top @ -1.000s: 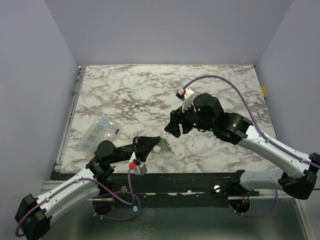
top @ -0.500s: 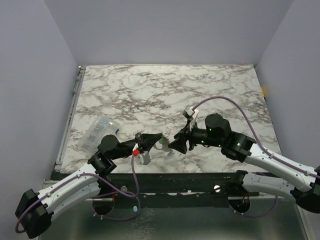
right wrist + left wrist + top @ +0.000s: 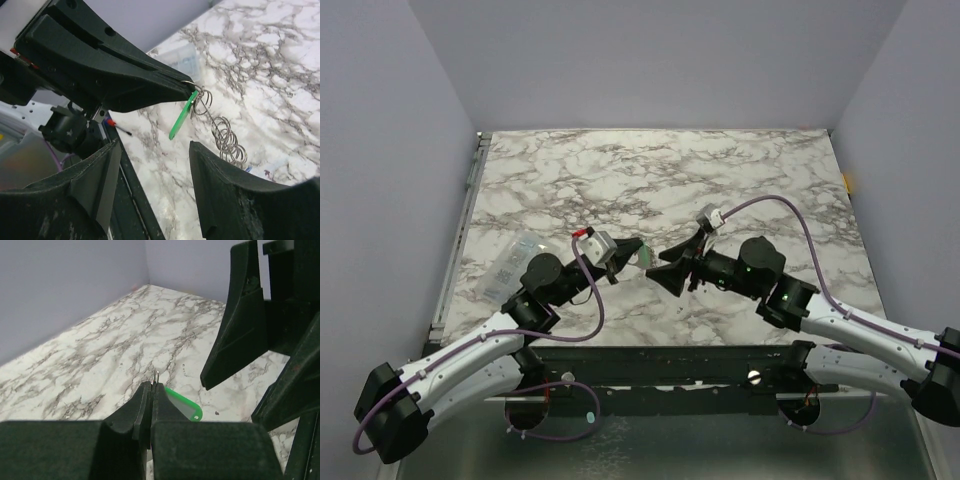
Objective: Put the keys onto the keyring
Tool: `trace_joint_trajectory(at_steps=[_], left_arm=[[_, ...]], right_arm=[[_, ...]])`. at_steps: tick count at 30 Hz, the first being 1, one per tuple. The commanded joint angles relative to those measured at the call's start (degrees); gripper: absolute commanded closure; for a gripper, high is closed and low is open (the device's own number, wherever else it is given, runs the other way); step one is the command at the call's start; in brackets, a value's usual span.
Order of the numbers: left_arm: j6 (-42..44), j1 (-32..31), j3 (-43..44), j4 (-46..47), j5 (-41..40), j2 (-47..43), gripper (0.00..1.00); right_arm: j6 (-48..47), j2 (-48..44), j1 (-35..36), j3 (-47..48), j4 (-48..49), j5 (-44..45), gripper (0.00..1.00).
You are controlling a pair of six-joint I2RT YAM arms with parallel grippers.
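Observation:
My left gripper is shut on a small wire ring of the keyring, whose silvery loops hang in a string below its tip. The mint green key dangles from that same ring, raised off the marble; it also shows in the left wrist view and in the top view. My right gripper stands open just right of the left gripper, facing it, with the key and rings a little beyond its fingertips. A sliver of blue, probably the blue key, hangs from the lower end of the string of rings, behind the right finger.
A clear plastic box lies on the marble table at the left, behind the left arm. The table's dark front edge runs close below both grippers. Lilac walls close in the sides and back.
My left gripper has risen from the table's front and swung its tip up with the green key and rings. My right gripper has dropped and turned to face it at close range.

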Motion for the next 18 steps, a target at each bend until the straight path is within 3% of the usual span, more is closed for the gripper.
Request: trace_joint_trajectory(at_steps=[1,18], left_arm=[[-11.53,-0.14,3.09,1.81,-5.19,1.29,1.0],[-10.84,-0.1,1.9,1.54,-4.99,0.44,1.0]], right_arm=[[1.07,4.31,0.19,-0.31,8.78,3.73,0.35],[1.49,13.6,0.21,4.69,8.98,8.67,0.41]])
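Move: The green key sits about 4 cm ahead of the right hand, 4 cm to its left and some 2 cm lower. Just past it, about 6 cm ahead and 5 cm left of the right hand at its own height, are the left fingertips, with the wire rings hanging some 6 cm below that hand, 5 cm ahead and 4 cm left. From the left hand the key lies roughly 2 cm back, 2 cm right and slightly below. Still pinching the end of the keyring, the left hand stays almost in place and only tips about 10 degrees as the right hand comes in. The right, fingers held open, reaches some 5 cm forward and left, sinking about 2 cm on the way, to bring its fingertips either side of the green key; no grip is made yet, and whether a finger touches it can't be seen. ##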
